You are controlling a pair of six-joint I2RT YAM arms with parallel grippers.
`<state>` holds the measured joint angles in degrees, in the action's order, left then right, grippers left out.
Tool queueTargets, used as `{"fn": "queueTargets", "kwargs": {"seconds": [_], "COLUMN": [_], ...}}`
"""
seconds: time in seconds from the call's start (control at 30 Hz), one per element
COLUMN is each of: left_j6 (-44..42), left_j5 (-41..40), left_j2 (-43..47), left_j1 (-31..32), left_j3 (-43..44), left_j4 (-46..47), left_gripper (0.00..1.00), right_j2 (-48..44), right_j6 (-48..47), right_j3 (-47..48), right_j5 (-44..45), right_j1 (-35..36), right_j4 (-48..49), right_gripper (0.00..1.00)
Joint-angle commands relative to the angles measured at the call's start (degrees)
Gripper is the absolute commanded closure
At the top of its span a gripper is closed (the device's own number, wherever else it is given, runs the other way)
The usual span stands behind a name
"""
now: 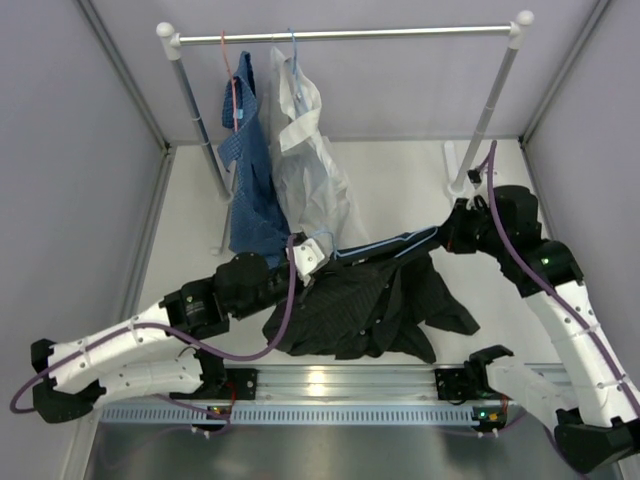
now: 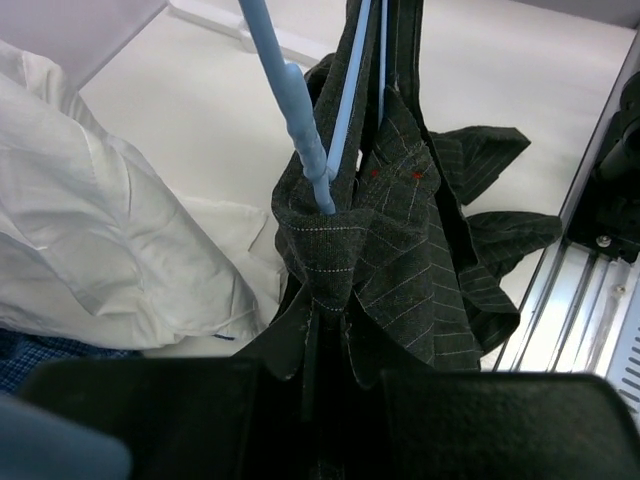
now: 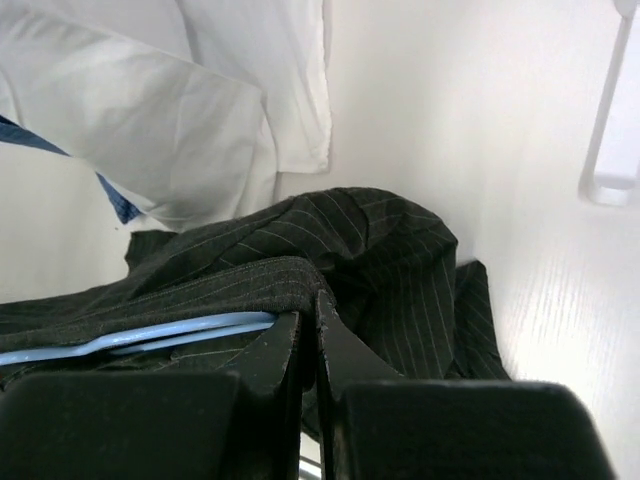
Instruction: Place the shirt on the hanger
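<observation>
The black pinstriped shirt (image 1: pixel 360 305) hangs partly lifted above the table, its top stretched between both grippers. My left gripper (image 1: pixel 305 258) is shut on a bunched fold of the shirt (image 2: pixel 400 240), just below where the neck of the light-blue hanger (image 2: pixel 300 110) enters the cloth. My right gripper (image 1: pixel 450 236) is shut on the shirt's edge (image 3: pixel 250 275) at the other end. The hanger's wire (image 3: pixel 150 335) runs under that cloth up to the left finger. From above, the hanger (image 1: pixel 400 243) shows as a blue line between the grippers. Its hook is hard to make out.
At the back stands a clothes rack (image 1: pixel 340 36), with a blue patterned shirt (image 1: pixel 250 190) on a red hanger and a white shirt (image 1: pixel 305 160) on a blue one. The white shirt (image 2: pixel 100 230) hangs close to my left gripper. A metal rail (image 1: pixel 330 380) runs along the near edge.
</observation>
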<state>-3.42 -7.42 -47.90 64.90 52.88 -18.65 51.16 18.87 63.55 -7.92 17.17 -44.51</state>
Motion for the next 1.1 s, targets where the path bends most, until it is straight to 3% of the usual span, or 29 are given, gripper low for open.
{"fn": "queueTargets", "kwargs": {"seconds": [0.0,0.23,0.37,0.53,0.63,0.8,0.87,1.07], "left_j6": [-2.3,-1.4,0.5,-0.3,3.0,12.3,16.7,22.6], "left_j5": [-8.2,-17.8,-18.7,-19.4,-21.1,-33.9,-32.8,-14.0], "left_j2": [-0.1,-6.6,-11.1,-17.2,-19.1,-18.7,-17.4,-14.5], "left_j1": [2.5,8.3,8.8,10.2,10.2,9.4,6.0,-6.4], "left_j3": [1.3,2.9,7.2,11.8,14.9,16.6,17.0,16.4], "left_j4": [-9.1,-13.2,-16.0,-17.0,-15.3,-7.9,-5.4,4.0], "left_gripper": [1.0,1.0,1.0,1.0,1.0,1.0,1.0,1.0], "right_j2": [1.7,3.6,4.3,7.7,7.6,-1.8,-5.1,-15.0], "right_j6": [-4.5,-7.3,-7.4,-8.7,-5.2,3.6,7.5,13.8], "right_j3": [4.5,7.8,8.4,11.3,10.5,1.4,-3.9,-15.0], "right_j5": [14.1,12.8,10.7,16.1,11.6,5.3,1.3,-0.9], "right_j1": [-2.6,-2.1,2.4,10.9,14.5,16.7,18.5,24.7], "right_j4": [-0.4,-2.2,-2.5,-4.0,-2.5,7.7,11.4,20.0], "right_gripper": [1.0,1.0,1.0,1.0,1.0,1.0,1.0,1.0]}}
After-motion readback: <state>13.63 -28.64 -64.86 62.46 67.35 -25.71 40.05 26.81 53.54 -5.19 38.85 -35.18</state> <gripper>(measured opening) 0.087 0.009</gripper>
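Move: The left hand pinches the shirt collar beside the neck of the blue hanger, whose middle lies about 12 cm to its right and 2 cm ahead, level with it. The shirt body hangs some 10 cm right, 12 cm nearer the base and 13 cm below; the white garment is about 19 cm ahead and 1 cm left, roughly level. From the right hand, gripping the stretched shirt edge, the hanger's middle is about 11 cm left and 1 cm back, level. Both grippers keep their pinch on the shirt. After easing slightly right, the right hand carries its edge left and back, ending over 7 cm left and nearly 7 cm back, and slackens the stretch across the hanger. The left hand dips about 6 cm, drifting 2 cm right and rolling its left side up, then rises again, unrolls and swings forward 7 cm, turning some 30 degrees counter-clockwise. ##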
